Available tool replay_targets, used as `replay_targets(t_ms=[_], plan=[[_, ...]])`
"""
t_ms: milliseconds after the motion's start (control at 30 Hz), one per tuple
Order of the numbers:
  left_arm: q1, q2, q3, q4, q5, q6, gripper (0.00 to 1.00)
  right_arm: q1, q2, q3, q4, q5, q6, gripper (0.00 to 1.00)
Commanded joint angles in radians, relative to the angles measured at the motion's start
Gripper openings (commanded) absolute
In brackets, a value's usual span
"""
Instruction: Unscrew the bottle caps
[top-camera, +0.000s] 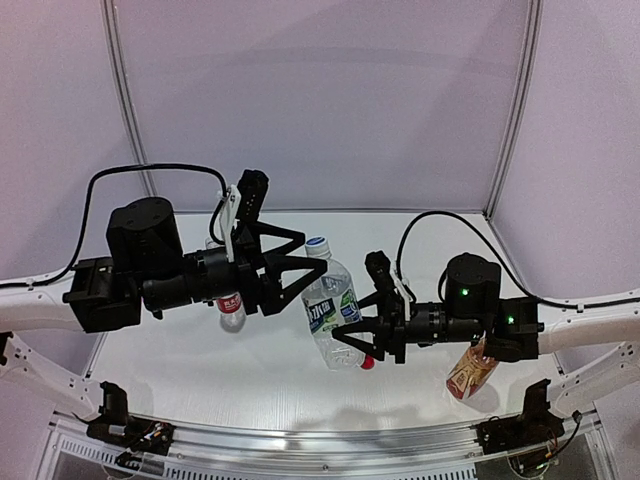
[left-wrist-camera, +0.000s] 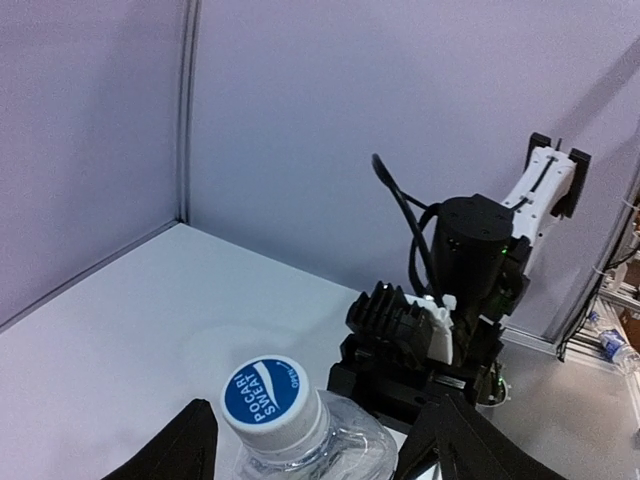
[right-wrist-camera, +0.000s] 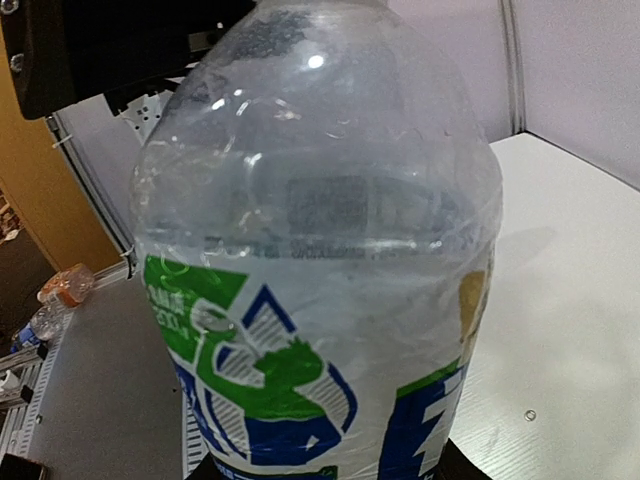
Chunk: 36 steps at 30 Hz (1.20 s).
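Observation:
A clear bottle with a green-blue label (top-camera: 330, 305) leans over the table, and my right gripper (top-camera: 347, 337) is shut on its lower body. In the right wrist view the bottle (right-wrist-camera: 320, 300) fills the frame and only the tips of the right gripper (right-wrist-camera: 325, 472) show at the bottom edge. Its blue-and-white cap (top-camera: 318, 243) (left-wrist-camera: 268, 400) sits on the neck. My left gripper (top-camera: 312, 252) (left-wrist-camera: 320, 450) is open, one finger on each side of the cap with a gap on both sides.
A red-labelled bottle (top-camera: 231, 308) stands under my left arm. An amber bottle with a red-gold label (top-camera: 472, 372) is partly hidden beneath my right arm. A small red cap-like piece (top-camera: 368, 362) lies by the held bottle's base. White walls close in the table's back and sides.

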Motion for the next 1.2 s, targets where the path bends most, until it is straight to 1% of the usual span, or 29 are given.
replay_targets(t_ms=[0,233,333,533,700,733,800,867,900,1067,1167], plan=[[0.019,-0.011,-0.014,0.083,0.121,-0.004,0.73,-0.002,-0.016,-0.015,0.051,-0.096,-0.015,0.00],[0.066,0.019,0.001,0.092,0.152,-0.048,0.68,-0.002,-0.017,-0.016,0.056,-0.112,-0.015,0.00],[0.084,0.033,0.004,0.112,0.183,-0.067,0.63,-0.002,-0.016,-0.014,0.057,-0.111,-0.016,0.00],[0.099,0.059,0.015,0.130,0.247,-0.080,0.59,-0.002,-0.014,-0.012,0.054,-0.112,-0.015,0.00],[0.100,0.070,0.020,0.131,0.257,-0.082,0.49,-0.002,-0.016,-0.012,0.053,-0.112,-0.015,0.00],[0.100,0.073,0.020,0.132,0.257,-0.083,0.46,-0.001,-0.016,-0.012,0.054,-0.112,-0.015,0.00],[0.101,0.076,0.019,0.138,0.259,-0.085,0.37,-0.002,-0.014,-0.012,0.052,-0.110,-0.016,0.00],[0.101,0.077,0.017,0.145,0.259,-0.086,0.31,-0.002,-0.013,-0.011,0.051,-0.109,-0.017,0.00],[0.101,0.077,0.017,0.145,0.258,-0.087,0.29,-0.002,-0.013,-0.011,0.051,-0.108,-0.017,0.00],[0.101,0.076,0.022,0.136,0.238,-0.106,0.28,-0.002,-0.010,-0.007,0.038,-0.090,-0.017,0.00],[0.101,0.084,0.029,0.128,0.209,-0.140,0.24,-0.002,-0.011,-0.001,0.009,-0.003,-0.017,0.00]])
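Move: The bottle's blue cap is just off the left hand's open fingertips, about 3 cm ahead, 3 cm to the right and 1 cm lower. The right hand holds the bottle lower down; from it the cap is some 11 cm up, 4 cm ahead and 4 cm left. From the left hand, the open red-label bottle stands some 19 cm left, 8 cm ahead and 26 cm below; the loose red cap lies about 13 cm right, 1 cm back and 36 cm below. Rising a little with a slight draw back, the left hand then eases forward, right and down, ending about 1.5 cm farther right around the blue cap, its wrist turned some 10 degrees clockwise. Its wide-open fingers close by more than half and pinch the cap, grip effort rising. Meanwhile the right hand, keeping its hold on the bottle, draws back about 1.5 cm, rises slightly and turns some 5 degrees counter-clockwise, then holds it there. ##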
